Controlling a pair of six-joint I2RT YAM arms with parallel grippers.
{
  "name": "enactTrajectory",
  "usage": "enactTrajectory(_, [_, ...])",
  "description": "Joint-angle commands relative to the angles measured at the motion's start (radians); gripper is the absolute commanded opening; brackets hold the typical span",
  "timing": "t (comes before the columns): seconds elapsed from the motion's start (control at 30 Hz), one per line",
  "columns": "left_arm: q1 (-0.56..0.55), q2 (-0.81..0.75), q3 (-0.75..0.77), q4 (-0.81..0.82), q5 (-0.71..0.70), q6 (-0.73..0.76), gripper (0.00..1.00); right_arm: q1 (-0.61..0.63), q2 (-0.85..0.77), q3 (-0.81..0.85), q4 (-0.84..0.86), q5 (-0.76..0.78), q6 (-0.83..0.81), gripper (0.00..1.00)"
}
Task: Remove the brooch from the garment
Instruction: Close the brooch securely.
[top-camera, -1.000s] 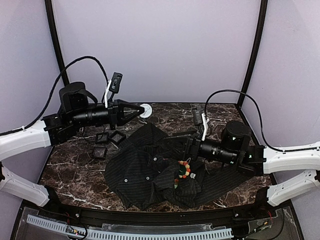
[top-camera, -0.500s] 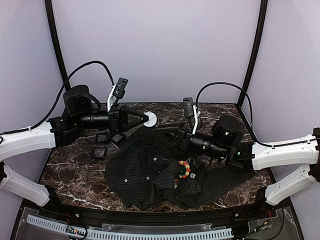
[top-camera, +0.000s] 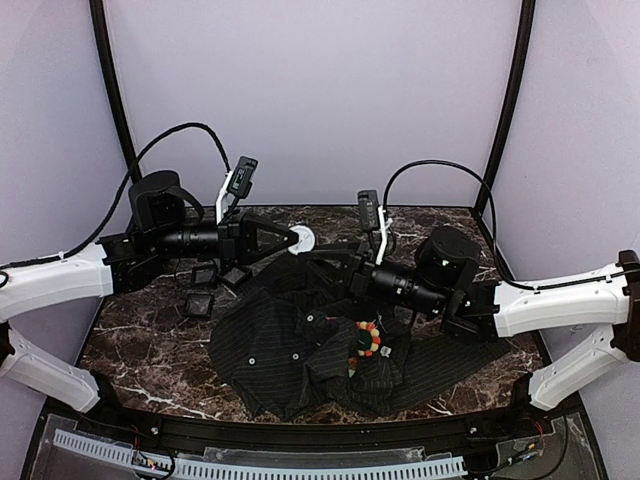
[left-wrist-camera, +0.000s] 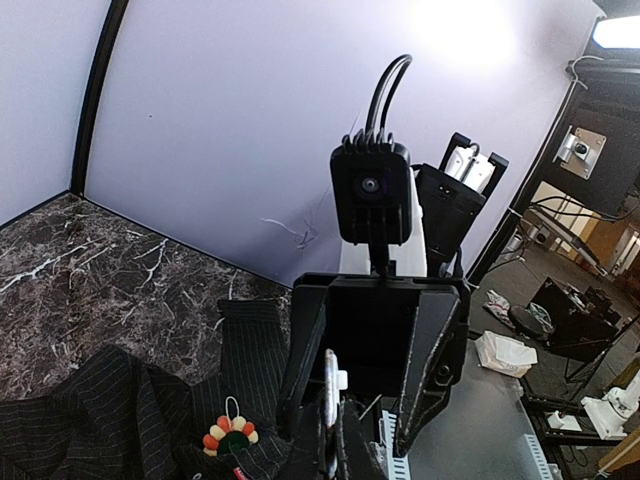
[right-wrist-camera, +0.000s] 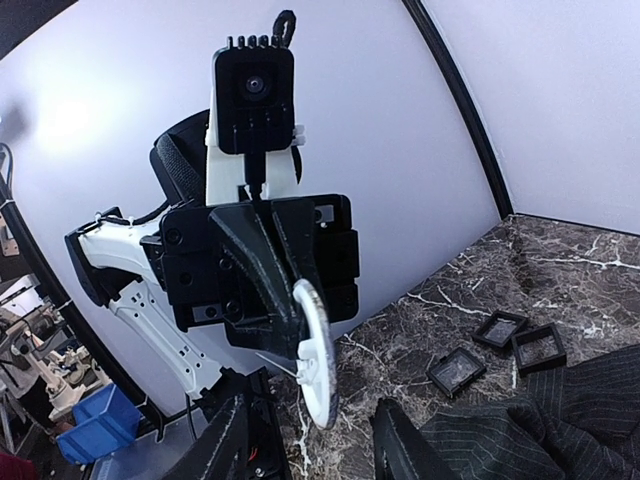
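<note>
A small beaded flower with a green centre lies on the crumpled black pinstriped garment (top-camera: 270, 350). It also shows low in the left wrist view, the flower (left-wrist-camera: 230, 437) resting on the garment (left-wrist-camera: 100, 410). My left gripper (top-camera: 291, 240) hangs above the table's back edge, shut on the brooch, a white round disc (top-camera: 300, 238) with a pin on its back. My right gripper (top-camera: 308, 258) faces it, open. In the right wrist view its fingers (right-wrist-camera: 232, 440) stand either side of the disc (right-wrist-camera: 318, 365) without touching it.
Three small square black boxes (top-camera: 200, 302) (top-camera: 237, 275) (top-camera: 205, 272) sit left of the garment on the marble table (top-camera: 130, 340). The booth's back wall (top-camera: 320, 100) stands close behind both grippers. Cables loop above each arm.
My right arm has swung up and left from over the garment to meet the left gripper, its jaws narrowing round the disc. The left gripper edged right, still holding the disc.
</note>
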Motion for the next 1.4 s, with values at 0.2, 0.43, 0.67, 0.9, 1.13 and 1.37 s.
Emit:
enactTrajectory(0.2, [-0.011,0.001,-0.012,0.005,0.022,0.005,0.01,0.008,0.030,0.052,0.017,0.006,0.003,0.38])
enactTrajectory(0.43, [-0.018,0.000,-0.011,-0.003,0.018,0.014,0.01,0.007,0.038,0.061,0.015,0.018,0.009,0.33])
enactTrajectory(0.67, [-0.020,0.001,-0.010,-0.005,0.018,0.014,0.01,0.007,0.042,0.058,0.017,0.032,0.021,0.19])
enactTrajectory(0.9, [-0.027,0.004,-0.010,-0.010,0.019,0.020,0.01,0.000,0.041,0.051,0.023,0.048,0.045,0.10])
enactTrajectory(1.13, [-0.029,0.002,-0.015,0.004,0.016,0.009,0.01,-0.016,0.032,0.008,0.067,0.061,0.099,0.07])
enactTrajectory(1.37, [-0.028,0.000,-0.018,0.014,0.018,0.002,0.01,-0.030,0.033,-0.011,0.093,0.064,0.140,0.04])
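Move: The left hand already pinches the white brooch, whose middle lies about 1 cm to the right of its hand point and 1 cm above. The right hand's half-open fingers are at the same brooch, its middle some 2 cm left, 1 cm ahead and 1 cm above. From the right hand, the flower charm lies about 13 cm right, level fore-and-aft and 31 cm below; the nearest black frame is roughly 20 cm ahead, 18 cm left and 33 cm below. The right hand eases about 1 cm left, up and forward, closing to pinch the brooch the left keeps holding. ##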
